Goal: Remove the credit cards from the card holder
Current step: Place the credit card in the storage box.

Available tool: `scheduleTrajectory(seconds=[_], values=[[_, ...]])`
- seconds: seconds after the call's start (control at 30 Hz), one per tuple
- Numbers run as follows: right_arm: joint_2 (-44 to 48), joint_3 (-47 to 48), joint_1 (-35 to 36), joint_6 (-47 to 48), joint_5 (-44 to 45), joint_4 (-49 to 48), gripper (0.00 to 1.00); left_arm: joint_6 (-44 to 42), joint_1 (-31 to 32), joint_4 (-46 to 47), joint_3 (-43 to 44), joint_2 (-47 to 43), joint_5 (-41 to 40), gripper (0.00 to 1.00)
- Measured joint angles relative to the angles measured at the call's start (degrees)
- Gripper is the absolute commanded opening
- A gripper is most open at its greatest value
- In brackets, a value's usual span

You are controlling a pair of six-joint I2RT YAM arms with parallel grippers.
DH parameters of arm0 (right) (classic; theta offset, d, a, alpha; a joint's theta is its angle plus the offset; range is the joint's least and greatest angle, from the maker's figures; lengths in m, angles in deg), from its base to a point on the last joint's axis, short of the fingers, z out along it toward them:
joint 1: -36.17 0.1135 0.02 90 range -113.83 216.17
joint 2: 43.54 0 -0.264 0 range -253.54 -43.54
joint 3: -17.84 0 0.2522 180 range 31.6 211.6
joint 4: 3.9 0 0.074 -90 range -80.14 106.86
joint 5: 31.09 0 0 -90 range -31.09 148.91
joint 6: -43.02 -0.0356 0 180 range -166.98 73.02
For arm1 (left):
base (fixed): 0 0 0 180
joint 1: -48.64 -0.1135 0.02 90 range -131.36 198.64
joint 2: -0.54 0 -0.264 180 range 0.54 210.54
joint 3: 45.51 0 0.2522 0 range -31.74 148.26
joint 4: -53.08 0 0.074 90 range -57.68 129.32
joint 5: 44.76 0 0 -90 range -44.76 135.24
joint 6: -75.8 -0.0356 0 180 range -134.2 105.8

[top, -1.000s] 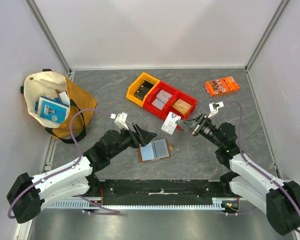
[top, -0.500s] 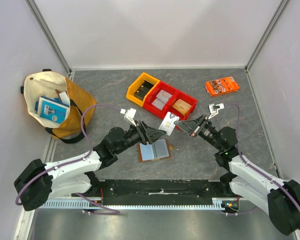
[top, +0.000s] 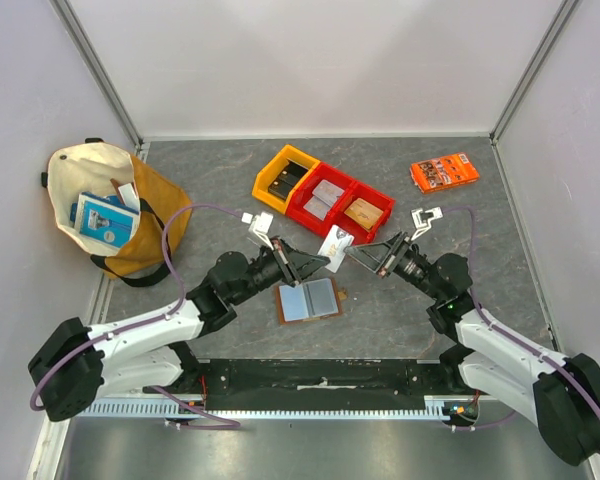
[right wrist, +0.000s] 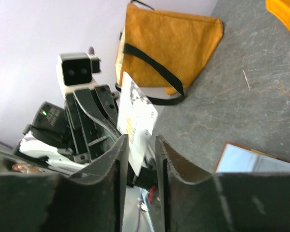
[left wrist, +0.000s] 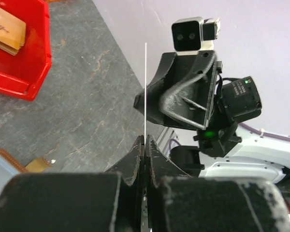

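Note:
A white credit card [top: 336, 243] with orange print is held in the air between the two arms. My left gripper [top: 325, 262] is shut on its lower edge; in the left wrist view the card [left wrist: 145, 87] shows edge-on as a thin white line rising from the closed jaws [left wrist: 146, 140]. My right gripper [right wrist: 137, 140] is open, its fingers [right wrist: 113, 159] standing either side of the card [right wrist: 137, 118] with a gap. The brown card holder [top: 309, 299] lies open on the table below, pale blue inside.
A yellow bin [top: 285, 175] and red bins [top: 340, 200] with small items stand behind the card. An orange packet [top: 445, 171] lies at the back right. A cream and mustard tote bag [top: 110, 205] sits at the left wall.
My left gripper reached right to the card and shut on it. My right gripper, shut on the card before, has opened its jaws around it.

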Motion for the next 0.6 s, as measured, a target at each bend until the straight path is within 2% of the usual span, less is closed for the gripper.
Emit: scheduleTrajectory(seconds=[0.13, 0.2, 0.23, 0.37, 0.47, 0.6], values=[[0.9, 1.2, 0.0, 5.4, -2.1, 6.3, 0.72, -2.7, -2.0, -5.8, 0.3, -3.4, 2.0, 0.02], [2.3, 3.6, 0.0, 9.8, -2.6, 12.3, 0.89, -5.0, -4.8, -10.6, 1.2, -6.1, 5.0, 0.02], [3.2, 5.2, 0.0, 12.4, -3.0, 15.7, 0.93, -6.4, -6.4, -13.4, 2.1, -7.5, 6.7, 0.02], [4.1, 17.6, 0.0, 28.9, -5.5, 35.5, 0.95, -13.7, -10.8, -26.9, 7.8, -11.2, 12.7, 0.02], [2.4, 27.5, 0.0, 41.4, -8.0, 48.3, 0.91, -20.7, -11.1, -37.9, 13.6, -12.3, 16.9, 0.02], [1.4, 30.4, 0.0, 49.3, -15.1, 54.6, 0.94, -28.8, -11.1, -48.9, 18.0, -13.2, 21.7, 0.02]])
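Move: Between the two hands sits the white card, already pinched in the left fingers, its middle about 3 cm right and 2 cm ahead of that hand; from the right hand it is roughly 4 cm left and 1 cm ahead. The red storage box lies some 22 cm ahead of the left hand, 3 cm right and about 20 cm below, its yellow neighbour bin 29 cm ahead and 10 cm left. The open card holder is about 5 cm left, 1 cm back, on the table. Drawing off to the left, the left hand keeps its pinch on the card and carries it about 6 cm away from the right gripper, then also some 3 cm back, rising slightly and rolling about its pointing direction. The right fingers, already starting to part, open wide and come free of the card; that hand dips, then ends some 3 cm higher and 2 cm back, rolled about 40 degrees. ##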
